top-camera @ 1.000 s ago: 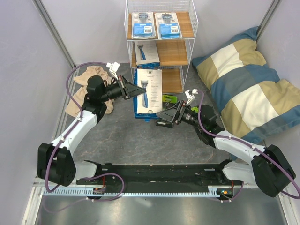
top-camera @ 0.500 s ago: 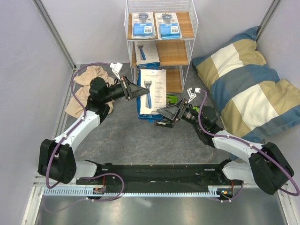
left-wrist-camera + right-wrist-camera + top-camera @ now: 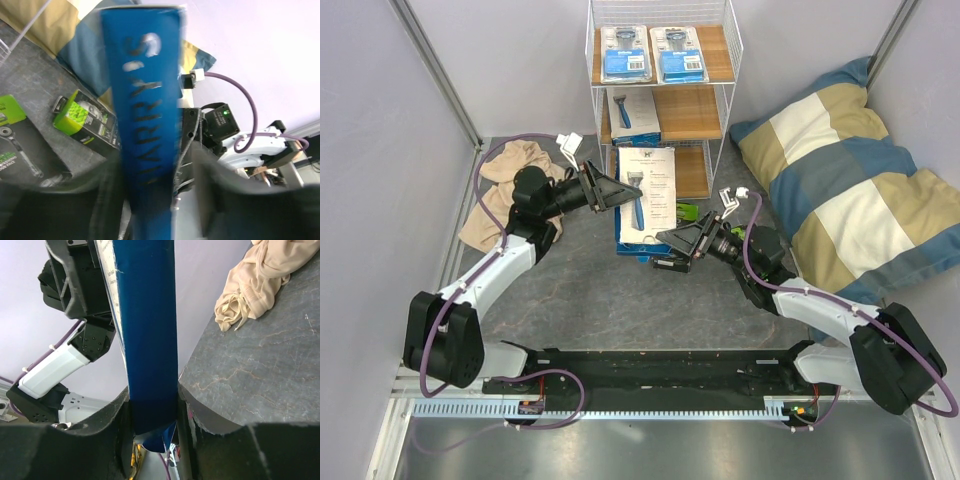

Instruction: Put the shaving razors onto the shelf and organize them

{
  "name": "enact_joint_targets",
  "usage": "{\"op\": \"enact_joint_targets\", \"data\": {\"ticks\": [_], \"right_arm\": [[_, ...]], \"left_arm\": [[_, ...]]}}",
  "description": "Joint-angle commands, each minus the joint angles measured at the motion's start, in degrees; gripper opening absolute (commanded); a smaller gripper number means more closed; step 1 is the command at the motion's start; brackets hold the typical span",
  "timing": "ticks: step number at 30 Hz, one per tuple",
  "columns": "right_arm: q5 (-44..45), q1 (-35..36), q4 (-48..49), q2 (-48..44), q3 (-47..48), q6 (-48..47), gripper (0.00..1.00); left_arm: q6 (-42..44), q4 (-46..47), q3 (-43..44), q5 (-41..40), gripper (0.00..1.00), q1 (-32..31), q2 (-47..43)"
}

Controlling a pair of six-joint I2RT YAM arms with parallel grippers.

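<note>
A large white razor pack (image 3: 646,195) with a blue spine (image 3: 145,100) hangs upright in front of the shelf (image 3: 731,90), between both arms. My right gripper (image 3: 667,240) is shut on its lower edge, with both fingers pressed against the blue spine (image 3: 147,325). My left gripper (image 3: 618,191) sits at the pack's left edge with its jaws open and a gap beside the pack. Two blister cards (image 3: 626,53) (image 3: 678,53) lie on the top board and a white pack (image 3: 632,112) on the middle board. Two black-and-green boxes (image 3: 85,122) (image 3: 11,131) lie on the floor beyond the pack.
A beige cloth (image 3: 510,190) is bunched on the floor at the left, behind my left arm. A big striped pillow (image 3: 850,190) fills the right side. Grey walls close in on both sides of the dark stone-patterned floor (image 3: 620,300).
The left arm brought the white pack slightly right, in front of the shelf. The right gripper closed on the pack's lower edge, and the left jaws opened.
</note>
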Motion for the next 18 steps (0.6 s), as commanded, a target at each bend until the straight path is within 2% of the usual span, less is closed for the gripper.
{"op": "enact_joint_targets", "data": {"ticks": [1, 2, 5, 10, 11, 15, 18], "right_arm": [[0.28, 0.08, 2.58, -1.95, 0.31, -1.09, 0.33], [0.29, 0.08, 2.24, -2.04, 0.4, -1.18, 0.33], [0.37, -0.1, 1.53, -2.56, 0.58, -1.26, 0.32], [0.72, -0.63, 0.39, -3.53, 0.4, -1.44, 0.31], [0.81, -0.71, -0.14, -3.62, 0.4, -1.53, 0.31], [0.64, -1.5, -1.54, -3.88, 0.75, -2.05, 0.3], [0.29, -2.03, -2.78, -3.71, 1.28, -2.67, 0.3]], "left_arm": [[1.79, 0.44, 0.46, 0.71, 0.7, -0.44, -0.48], [3.19, -0.44, 0.55, 0.28, 0.75, -0.52, -0.83], [7.22, -5.18, 0.99, -1.3, 0.8, -0.44, -1.97], [15.67, -17.48, 4.15, -5.34, 0.84, -0.35, -4.61], [18.73, -22.2, 4.76, -7.44, 0.84, -0.26, -4.96], [25.08, -31.01, 7.05, -13.51, 0.85, -0.26, -7.68], [28.33, -33.84, 6.97, -17.65, 0.86, -0.26, -10.41]]}}
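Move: The Harry's razor box, already pinched near its lower right corner by the right hand, has its middle about 3 cm right and 1 cm back of the left hand, 2 cm below. From the right hand, the free half of the middle shelf is roughly 26 cm ahead and 5 cm right, about level; the shelved razor box is 26 cm ahead, 6 cm left. The black razor box lies about 1 cm ahead, 3 cm right, 23 cm below. Left fingers open wider, dipping then backing left some 2 cm each, while right keeps gripping the razor box. ##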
